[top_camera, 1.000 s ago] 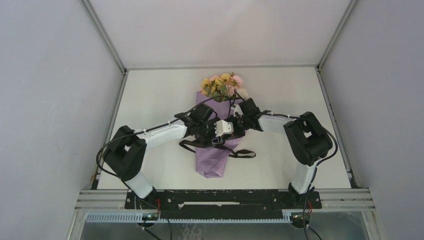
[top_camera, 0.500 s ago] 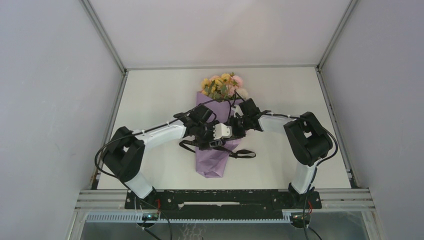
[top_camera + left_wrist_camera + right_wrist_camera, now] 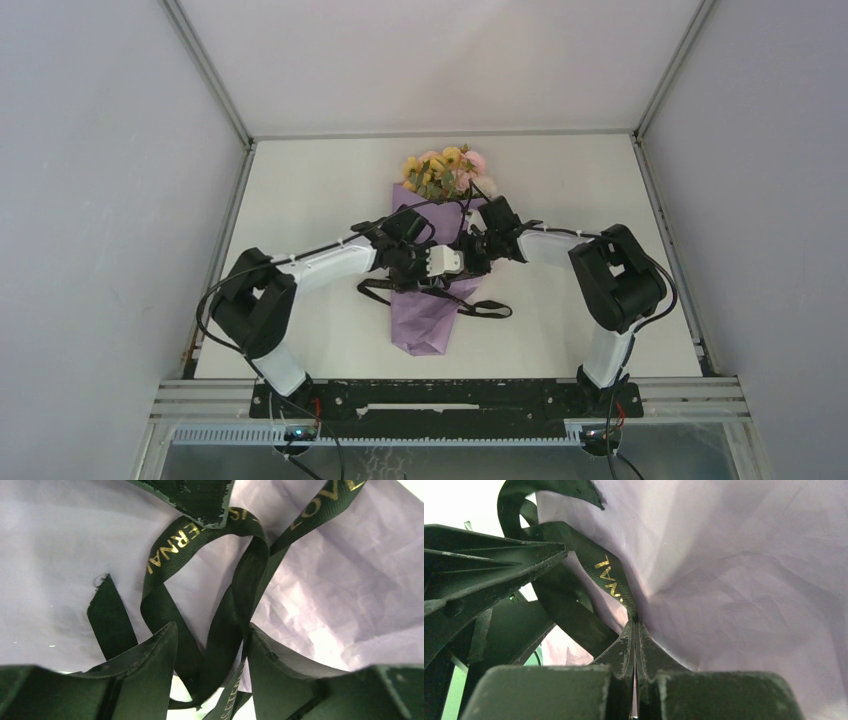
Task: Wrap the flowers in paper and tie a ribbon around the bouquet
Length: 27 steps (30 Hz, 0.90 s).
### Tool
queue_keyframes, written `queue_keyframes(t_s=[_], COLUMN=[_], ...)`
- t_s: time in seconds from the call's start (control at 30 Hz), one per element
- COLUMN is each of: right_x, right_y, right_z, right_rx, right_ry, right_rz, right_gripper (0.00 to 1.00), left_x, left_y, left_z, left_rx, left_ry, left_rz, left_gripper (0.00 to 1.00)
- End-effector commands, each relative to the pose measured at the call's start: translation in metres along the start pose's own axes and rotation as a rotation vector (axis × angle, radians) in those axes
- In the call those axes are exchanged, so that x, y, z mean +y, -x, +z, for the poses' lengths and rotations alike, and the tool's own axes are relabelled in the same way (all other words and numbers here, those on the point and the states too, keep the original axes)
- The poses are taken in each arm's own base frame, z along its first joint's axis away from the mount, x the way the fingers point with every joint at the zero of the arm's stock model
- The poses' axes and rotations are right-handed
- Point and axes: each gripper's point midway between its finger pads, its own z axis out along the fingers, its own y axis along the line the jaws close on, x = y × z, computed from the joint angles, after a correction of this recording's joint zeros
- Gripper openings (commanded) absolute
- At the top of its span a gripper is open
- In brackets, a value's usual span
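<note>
The bouquet lies along the table's middle, with the flowers (image 3: 447, 172) at the far end and the lilac paper (image 3: 423, 322) cone pointing toward me. The black ribbon (image 3: 170, 552) with gold letters loops over the paper (image 3: 60, 555), and its tails trail out on both sides (image 3: 483, 308). My right gripper (image 3: 635, 625) is shut on a ribbon strand (image 3: 610, 582) against the paper (image 3: 744, 580). My left gripper (image 3: 212, 640) is open, and ribbon strands pass between its fingers (image 3: 150, 667) without being pinched. Both grippers meet over the cone's middle: left gripper (image 3: 425, 275), right gripper (image 3: 462, 255).
The white table (image 3: 560, 180) is walled by grey panels left and right, with a metal frame rail (image 3: 450, 132) along the back. My left gripper's finger (image 3: 489, 565) crowds the right wrist view. The right fingertip (image 3: 200, 500) shows at the top of the left wrist view.
The left jaws have narrowed a little around the ribbon strands, and the left arm has shifted slightly. The right gripper and bouquet stay put.
</note>
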Motion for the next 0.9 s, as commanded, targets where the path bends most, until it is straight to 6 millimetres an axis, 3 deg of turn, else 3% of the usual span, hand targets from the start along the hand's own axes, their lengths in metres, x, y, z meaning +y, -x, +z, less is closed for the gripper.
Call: queue_keyframes(t_s=[0.0,0.13,0.37,0.47,0.67,0.87], right_x=[0.026,0.027,0.03,0.03,0.046,0.066], right_y=[0.019,0.018,0.015,0.01,-0.01,-0.035], right_z=[-0.01,-0.012,-0.011,-0.01,-0.008,-0.011], right_rx=[-0.054,-0.056,-0.041,-0.025,0.047,0.143], right_ry=[0.057,0.055,0.071,0.065,0.123,0.219], right_rz=[-0.037,-0.04,-0.043,-0.044,-0.089,-0.145], right_gripper=[0.0,0.0,0.0,0.0,0.0,0.0], left_x=[0.03,0.021,0.022,0.028,0.038,0.043], left_y=[0.01,0.002,0.01,0.016,0.045,0.046], left_z=[-0.004,-0.003,-0.018,-0.029,-0.069,-0.069], left_rx=[0.004,0.019,-0.016,-0.041,-0.154,-0.168], left_ry=[0.103,0.077,0.11,0.16,0.242,0.227], left_rz=[0.045,0.061,0.06,0.045,-0.005,-0.064], left_gripper=[0.54,0.44,0.01,0.0,0.0,0.0])
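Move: Just beneath the left fingertips, about 1 cm below and 1 cm to their left, lie the ribbon strands they are to take; the same strands are some 3 cm to the left of the right hand, 1 cm forward of it. The right hand's shut fingers already hold ribbon. The flower heads lie about 20 cm ahead of the left hand and 3 cm to its right, the paper's bottom end 11 cm back and 1 cm to the left. Easing forward and left about 1 cm and slightly down, the left hand shuts its half-open fingers on the ribbon strands over the paper, then lifts them some 6 cm, tilting by about 10 degrees. Late on, the right hand, still gripping its piece of ribbon, draws back and to the left about 4 cm, rising nearly 2 cm, and passes lower than the left hand. ##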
